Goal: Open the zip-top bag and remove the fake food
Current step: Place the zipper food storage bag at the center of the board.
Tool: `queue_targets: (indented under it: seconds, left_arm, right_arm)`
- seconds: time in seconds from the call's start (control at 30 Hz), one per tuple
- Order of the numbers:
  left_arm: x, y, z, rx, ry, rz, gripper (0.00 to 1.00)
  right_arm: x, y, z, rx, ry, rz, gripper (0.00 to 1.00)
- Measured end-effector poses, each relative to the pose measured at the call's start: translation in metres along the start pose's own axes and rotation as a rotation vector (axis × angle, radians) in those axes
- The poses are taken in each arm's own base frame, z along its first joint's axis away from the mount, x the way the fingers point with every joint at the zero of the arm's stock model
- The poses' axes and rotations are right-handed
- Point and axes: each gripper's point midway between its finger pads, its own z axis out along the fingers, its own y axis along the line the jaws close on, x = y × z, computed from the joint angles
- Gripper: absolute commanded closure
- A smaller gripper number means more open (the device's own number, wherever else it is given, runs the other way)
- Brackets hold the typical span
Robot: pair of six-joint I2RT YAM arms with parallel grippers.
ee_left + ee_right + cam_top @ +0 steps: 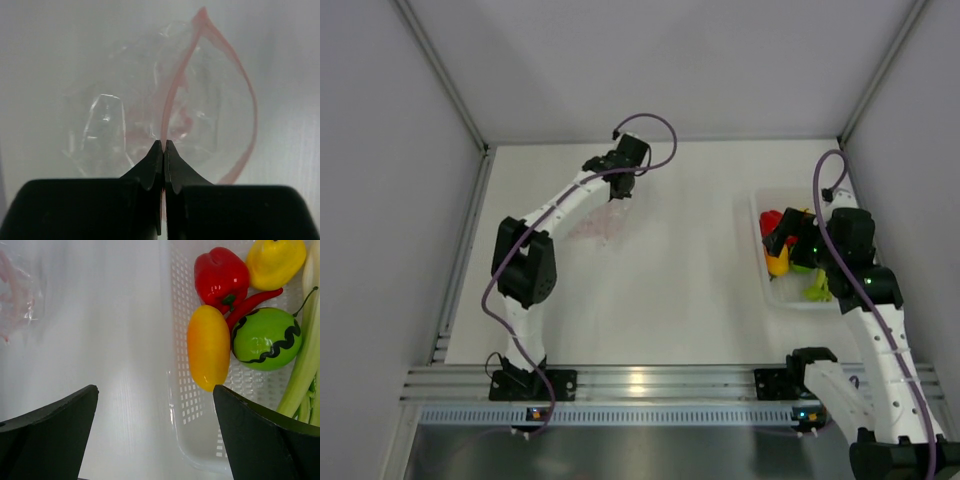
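Note:
The clear zip-top bag (603, 222) hangs crumpled toward the back left of the table. My left gripper (164, 145) is shut on its pink zip strip (172, 95). The strip's other side bows out in a loop, so the mouth gapes. I see no food inside the bag (115, 125). The fake food lies in a white tray (192, 440): a red pepper (221, 276), a yellow piece (276, 260), an orange-yellow piece (208, 346), a red chili (252, 302), a green ball (267, 337) and a pale stalk (302, 365). My right gripper (155, 388) is open over the tray's left rim, holding nothing.
The tray (775, 290) sits at the right edge of the table, partly under the right arm (860, 270). White walls close in the table at the back and on both sides. A metal rail (650, 382) runs along the near edge.

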Motion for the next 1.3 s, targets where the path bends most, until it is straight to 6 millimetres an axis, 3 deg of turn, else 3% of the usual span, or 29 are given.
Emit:
queue_targets:
  seconds: [0.17, 0.37, 0.47, 0.5, 0.6, 0.7, 0.77, 0.87, 1.0, 1.03, 1.07, 1.2, 1.3]
  left_arm:
    - [0.015, -0.077, -0.007, 0.19, 0.043, -0.008, 1.0]
    - [0.005, -0.106, 0.002, 0.278, 0.062, -0.126, 1.0]
    - [0.01, -0.104, 0.014, 0.261, 0.089, -0.185, 0.99]
    - [0.011, -0.102, 0.017, 0.251, 0.096, -0.208, 0.88]
    - [0.012, -0.096, 0.02, 0.237, 0.1, -0.256, 0.7]
    - [0.012, -0.088, 0.014, 0.236, 0.094, -0.297, 0.62]
    - [0.007, -0.083, 0.003, 0.244, 0.08, -0.314, 0.57]
    - [-0.008, -0.073, -0.02, 0.268, 0.035, -0.34, 0.4]
    - [-0.039, -0.055, -0.059, 0.311, -0.058, -0.388, 0.32]
    - [-0.046, -0.05, -0.068, 0.319, -0.081, -0.398, 0.25]
    - [-0.053, -0.045, -0.079, 0.328, -0.106, -0.406, 0.08]
    - [-0.074, -0.026, -0.11, 0.35, -0.192, -0.439, 0.02]
    - [-0.072, -0.014, -0.124, 0.355, -0.222, -0.447, 0.02]
  right_arm:
    - [0.004, 0.002, 0.001, -0.012, 0.013, 0.004, 0.01]
    - [0.005, 0.002, -0.002, -0.021, 0.004, 0.002, 0.01]
    - [0.007, 0.002, -0.002, -0.022, 0.007, 0.001, 0.01]
    - [0.008, 0.002, -0.003, -0.023, 0.006, 0.002, 0.01]
    - [0.009, 0.003, -0.004, -0.029, 0.006, 0.001, 0.01]
    - [0.009, 0.004, -0.004, -0.037, 0.005, 0.0, 0.01]
    - [0.009, 0.005, -0.004, -0.041, 0.006, -0.004, 0.01]
    - [0.009, 0.005, -0.005, -0.047, 0.008, -0.014, 0.01]
    - [0.01, 0.006, -0.005, -0.056, 0.01, -0.026, 0.01]
    - [0.01, 0.007, -0.005, -0.06, 0.01, -0.028, 0.01]
    - [0.01, 0.008, -0.006, -0.065, 0.01, -0.032, 0.01]
    - [0.009, 0.01, -0.01, -0.079, -0.004, -0.044, 0.01]
    - [0.007, 0.011, -0.014, -0.086, -0.022, -0.052, 0.01]
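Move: The left fingers are shut on the pink zip strip; the bag trails below them, its middle some 4 cm back, 4 cm to the left and 7 cm down. The clear patch of board where the strip goes down lies about 9 cm to this hand's right, 1 cm ahead and 12 cm below. From the right hand, idle and open, that patch is about 40 cm left, 21 cm ahead and 18 cm down. Keeping its pinch on the zip strip, the left hand sweeps the bag about 10 cm to the right and eases some 5 cm down towards the board, rolling about 20 degrees, left side down. There the fingers open wide and let go of the strip, and the hand climbs some 17 cm clear, drawing slightly back and left. ##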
